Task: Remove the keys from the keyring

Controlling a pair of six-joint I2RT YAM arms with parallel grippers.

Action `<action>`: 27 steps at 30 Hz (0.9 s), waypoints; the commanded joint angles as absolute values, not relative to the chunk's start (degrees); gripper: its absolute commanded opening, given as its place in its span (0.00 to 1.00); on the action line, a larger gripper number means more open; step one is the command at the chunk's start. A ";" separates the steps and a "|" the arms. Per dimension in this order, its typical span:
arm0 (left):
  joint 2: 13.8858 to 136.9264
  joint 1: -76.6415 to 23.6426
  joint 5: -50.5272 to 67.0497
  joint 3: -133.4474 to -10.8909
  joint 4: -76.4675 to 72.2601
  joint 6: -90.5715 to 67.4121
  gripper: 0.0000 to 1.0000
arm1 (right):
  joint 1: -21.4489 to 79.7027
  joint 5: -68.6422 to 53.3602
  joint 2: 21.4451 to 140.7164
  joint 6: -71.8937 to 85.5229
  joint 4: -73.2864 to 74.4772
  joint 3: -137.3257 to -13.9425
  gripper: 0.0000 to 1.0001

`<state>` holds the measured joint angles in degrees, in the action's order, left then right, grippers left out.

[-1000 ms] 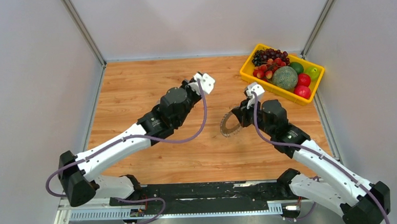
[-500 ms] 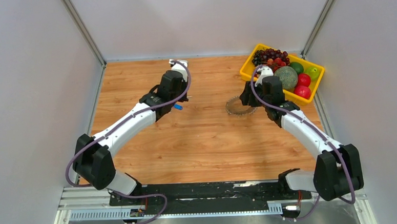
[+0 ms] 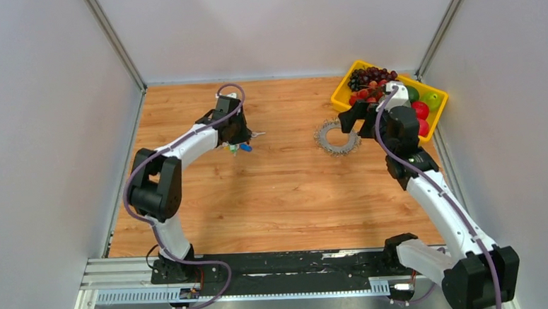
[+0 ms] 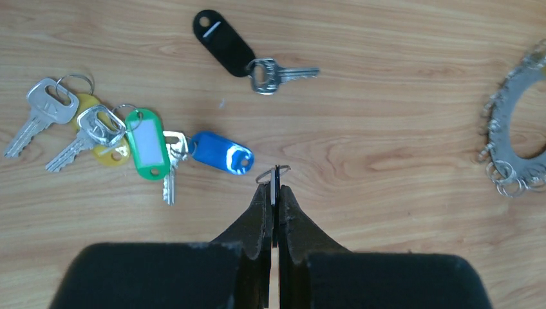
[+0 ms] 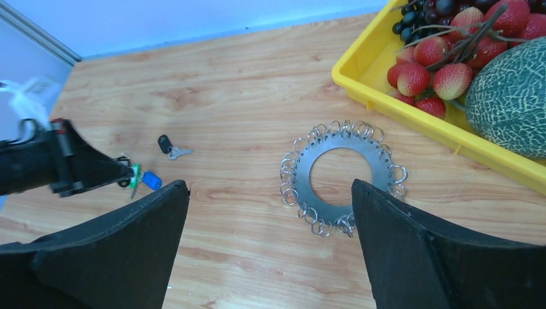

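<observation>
The keyring [image 3: 336,138] [image 5: 341,214], a flat grey disc rimmed with small wire loops, lies on the wooden table. It also shows at the right edge of the left wrist view [image 4: 508,129]. My right gripper [image 5: 269,187] [image 3: 358,118] hovers over it, open and empty. My left gripper [image 4: 275,190] [image 3: 245,136] is shut on a thin key held edge-on, with a small wire ring [image 4: 273,172] poking past the tips. Loose keys lie under it: one with a black tag [image 4: 222,42], and a cluster with green [image 4: 147,143], blue [image 4: 222,152] and yellow tags.
A yellow tray [image 3: 340,101] [image 5: 386,106] of grapes, strawberries, a melon and apples stands at the back right, just beyond the keyring. White walls close in the table on three sides.
My right gripper carried the keyring back towards the tray, opened and let it go flat on the table. My left arm came down over the loose keys, still shut.
</observation>
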<state>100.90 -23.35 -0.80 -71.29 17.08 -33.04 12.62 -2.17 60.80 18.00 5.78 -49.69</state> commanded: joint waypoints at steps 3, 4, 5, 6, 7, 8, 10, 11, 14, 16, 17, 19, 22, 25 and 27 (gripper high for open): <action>110.49 -16.80 9.69 -77.35 19.61 -38.20 0.00 | 12.64 -1.85 53.90 20.30 4.20 -46.00 1.00; 111.19 -16.48 10.35 -77.52 19.40 -38.26 0.00 | 12.65 -2.09 53.39 20.38 4.22 -45.71 1.00; 112.24 -16.07 10.36 -78.11 19.46 -38.28 0.01 | 12.66 -2.21 53.09 20.28 4.30 -45.54 1.00; 112.54 -15.99 9.67 -78.34 19.81 -38.21 0.10 | 12.66 -2.32 52.94 20.21 4.31 -45.45 1.00; 112.73 -15.89 8.17 -79.07 20.23 -38.25 0.19 | 12.66 -2.47 52.85 20.15 4.43 -45.36 1.00; 112.47 -15.86 7.56 -79.44 21.58 -38.20 0.40 | 12.58 -3.27 52.82 19.80 4.46 -45.29 1.00; 111.51 -15.89 6.09 -80.96 24.29 -37.65 0.86 | 12.63 -3.93 52.74 19.44 4.70 -45.39 1.00; 110.86 -15.90 4.53 -81.22 26.18 -37.58 0.96 | 12.64 -3.77 52.61 19.69 4.86 -45.47 1.00; 105.36 -15.85 3.53 -79.71 27.34 -36.05 1.00 | 12.57 -3.15 51.67 20.63 4.92 -45.78 1.00; 99.81 -15.85 3.83 -76.91 26.18 -35.77 1.00 | 12.61 -0.43 50.35 23.40 4.92 -45.79 1.00; 97.89 -15.88 4.08 -75.99 25.18 -35.82 1.00 | 12.60 2.19 49.62 25.07 5.15 -45.90 1.00; 91.62 -15.83 3.45 -73.92 25.28 -36.05 1.00 | 12.64 -0.09 47.97 24.03 7.13 -47.69 1.00; 81.18 -15.83 1.97 -71.77 25.51 -35.18 1.00 | 12.61 -1.75 44.69 23.52 10.00 -50.67 1.00; 70.34 -15.91 -0.97 -69.24 24.09 -35.75 1.00 | 12.66 -0.03 40.07 23.55 11.37 -52.90 1.00; 63.61 -15.91 -4.78 -67.39 24.02 -35.52 1.00 | 12.63 3.33 37.02 22.83 11.74 -53.97 1.00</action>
<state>74.74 -15.77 1.28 -70.15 25.21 -36.51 12.62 -0.58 42.81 22.37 11.00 -49.19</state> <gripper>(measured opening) 0.998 0.996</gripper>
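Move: The left hand, holding a black-tagged key by its ring, has its drop spot about 2 cm ahead, 3 cm left and roughly 9 cm below. The blue tag lies beside that spot, some 1 cm ahead and 2 cm left of the hand, and the green tag about 2 cm ahead and 7 cm left. The first black-tagged key lies about 6 cm ahead and 1 cm right. From the open, empty right hand the drop spot is some 34 cm left, 7 cm ahead and 24 cm below. The left hand carries the held black-tagged key down about 7 cm, going a little left and forward and tipping more steeply down, then opens wide low beside the blue tag, letting go of the key, and climbs away some 20 cm, drawing back and farther left as it levels out. The right hand, still open and empty, backs off and up from the keyring disc, easing back, pausing, then rising with a slight upward tilt. ##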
